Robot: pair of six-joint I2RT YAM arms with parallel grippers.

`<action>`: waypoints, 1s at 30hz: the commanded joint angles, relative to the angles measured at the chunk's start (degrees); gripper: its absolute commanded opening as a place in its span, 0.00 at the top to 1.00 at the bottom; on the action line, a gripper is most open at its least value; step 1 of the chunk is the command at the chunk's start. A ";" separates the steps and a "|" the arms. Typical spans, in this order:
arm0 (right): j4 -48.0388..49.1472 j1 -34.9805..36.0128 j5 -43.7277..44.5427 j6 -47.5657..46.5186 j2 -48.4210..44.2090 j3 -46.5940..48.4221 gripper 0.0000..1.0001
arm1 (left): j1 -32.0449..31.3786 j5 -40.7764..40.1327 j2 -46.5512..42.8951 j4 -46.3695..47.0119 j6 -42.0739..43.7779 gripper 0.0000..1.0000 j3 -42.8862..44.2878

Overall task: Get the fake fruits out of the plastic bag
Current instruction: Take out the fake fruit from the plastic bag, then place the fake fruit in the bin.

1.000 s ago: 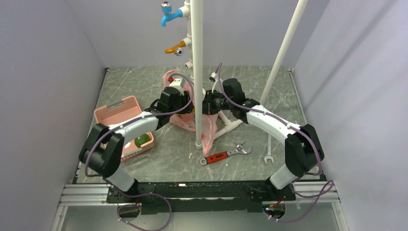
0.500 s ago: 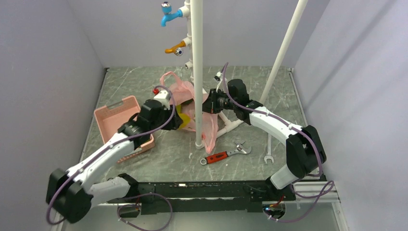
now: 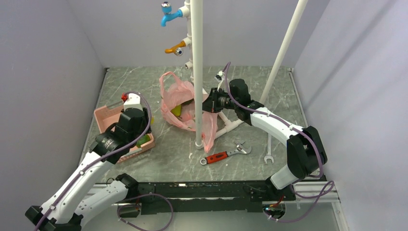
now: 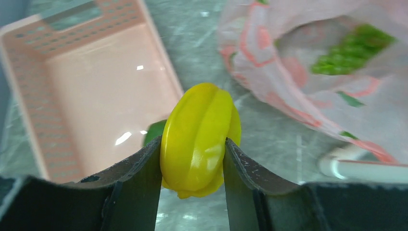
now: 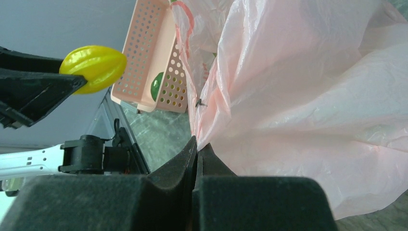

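Note:
The pink plastic bag [image 3: 180,103] lies mid-table by the white pipe, its mouth open. A yellow-green fruit [image 3: 176,109] shows inside it; in the left wrist view the bag [image 4: 308,72] holds a green fruit [image 4: 356,48]. My left gripper [image 4: 192,144] is shut on a yellow ribbed fruit [image 4: 199,139], held above the right edge of the pink basket [image 4: 96,86]. A green fruit [image 4: 154,132] lies in the basket. My right gripper [image 5: 197,144] is shut on an edge of the bag [image 5: 312,96] and holds it up. From the top, the left gripper [image 3: 142,132] is over the basket and the right gripper [image 3: 209,103] is beside the pipe.
A vertical white pipe [image 3: 197,72] stands against the bag, and a slanted pipe [image 3: 284,48] is at the right. A red-handled wrench [image 3: 221,156] and a steel spanner [image 3: 269,149] lie at the front right. The basket [image 3: 113,118] sits at the left, and walls close three sides.
My left arm has pulled back from the bag's mouth to the left with the yellow fruit and is now over the basket. My right gripper has kept hold of the bag.

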 commanded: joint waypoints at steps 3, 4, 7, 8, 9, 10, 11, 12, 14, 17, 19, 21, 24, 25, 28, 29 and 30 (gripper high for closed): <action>2.17 -0.21 -1.28 0.70 -1.60 0.89 1.00 | 3.54 -16.51 3.28 -1.14 -0.15 0.55 -0.31; 2.46 -0.20 -1.21 0.94 -1.79 0.77 1.00 | 4.88 -17.07 4.56 0.29 -0.55 0.56 -1.42; 3.30 -0.15 -1.68 1.71 -1.89 0.60 1.00 | 8.46 -16.05 7.17 5.84 -0.39 0.57 -4.49; 3.44 -0.14 -1.87 1.93 -1.98 0.59 1.00 | 9.34 -15.63 7.79 8.27 0.05 0.57 -5.59; 3.38 -0.17 -1.92 2.05 -2.00 0.59 1.00 | 10.38 -14.76 8.42 10.92 0.90 0.57 -6.63; 3.19 -0.23 -1.88 2.02 -2.13 0.61 1.00 | 11.83 -12.96 9.20 12.93 1.28 0.57 -7.21; 2.82 -0.19 -1.71 1.78 -2.38 0.56 1.00 | 13.66 -11.13 10.37 14.23 1.07 0.57 -7.46; 2.32 -0.15 -1.59 1.47 -2.49 0.63 1.00 | 15.34 -9.31 11.47 15.40 0.60 0.57 -7.71; 1.72 -0.14 -1.37 0.98 -2.75 0.79 1.00 | 18.02 -7.06 14.26 17.53 -0.91 0.56 -8.22; 1.04 -0.18 -1.09 0.49 -2.60 0.98 1.00 | 19.46 -6.24 17.69 21.73 -3.19 0.56 -9.86; 0.83 -0.20 -1.32 0.52 -2.30 1.15 1.00 | 19.63 -6.11 20.40 24.04 -4.12 0.57 -10.48; 0.91 -0.16 -1.65 0.65 -1.94 1.17 1.00 | 19.71 -6.09 22.61 26.16 -4.80 0.56 -11.02; 0.62 -0.18 -1.90 0.53 -1.58 1.70 1.00 | 19.81 -5.34 26.36 27.57 -5.53 0.56 -10.61; 0.36 -0.19 -1.90 0.40 -1.52 1.84 1.00 | 19.81 -5.44 27.49 27.50 -6.06 0.56 -10.47; -0.15 -0.14 -1.67 -0.14 -1.49 2.11 1.00 | 20.12 -5.15 30.24 26.87 -7.25 0.56 -9.72; -0.28 -0.07 -1.72 -0.24 -1.40 2.13 1.00 | 20.16 -4.49 30.81 27.00 -7.36 0.56 -9.56; -0.38 -0.12 -1.66 -0.23 -1.33 2.13 1.00 | 20.16 -4.20 31.01 27.18 -7.57 0.55 -9.60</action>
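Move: The left hand already holds the yellow fruit high beside the basket. The basket's middle lies about 6 cm ahead of it, 12 cm to its left and 20 cm below. The green fruit in the basket is about 1 cm ahead, 4 cm left and 18 cm below; the open bag is some 14 cm ahead and 17 cm right, 17 cm lower. From the right hand, the basket is about 32 cm left, 2 cm back and 18 cm below. Still pinching the yellow fruit, the left hand swings some 8 cm left over the basket, turning about 25 degrees counter-clockwise, then sinks roughly 14 cm while reaching 8 cm forward, bringing it down between the basket walls just beyond the green fruit. Its grip never loosens. The right hand stays in place, fingers shut on the bag's edge. ##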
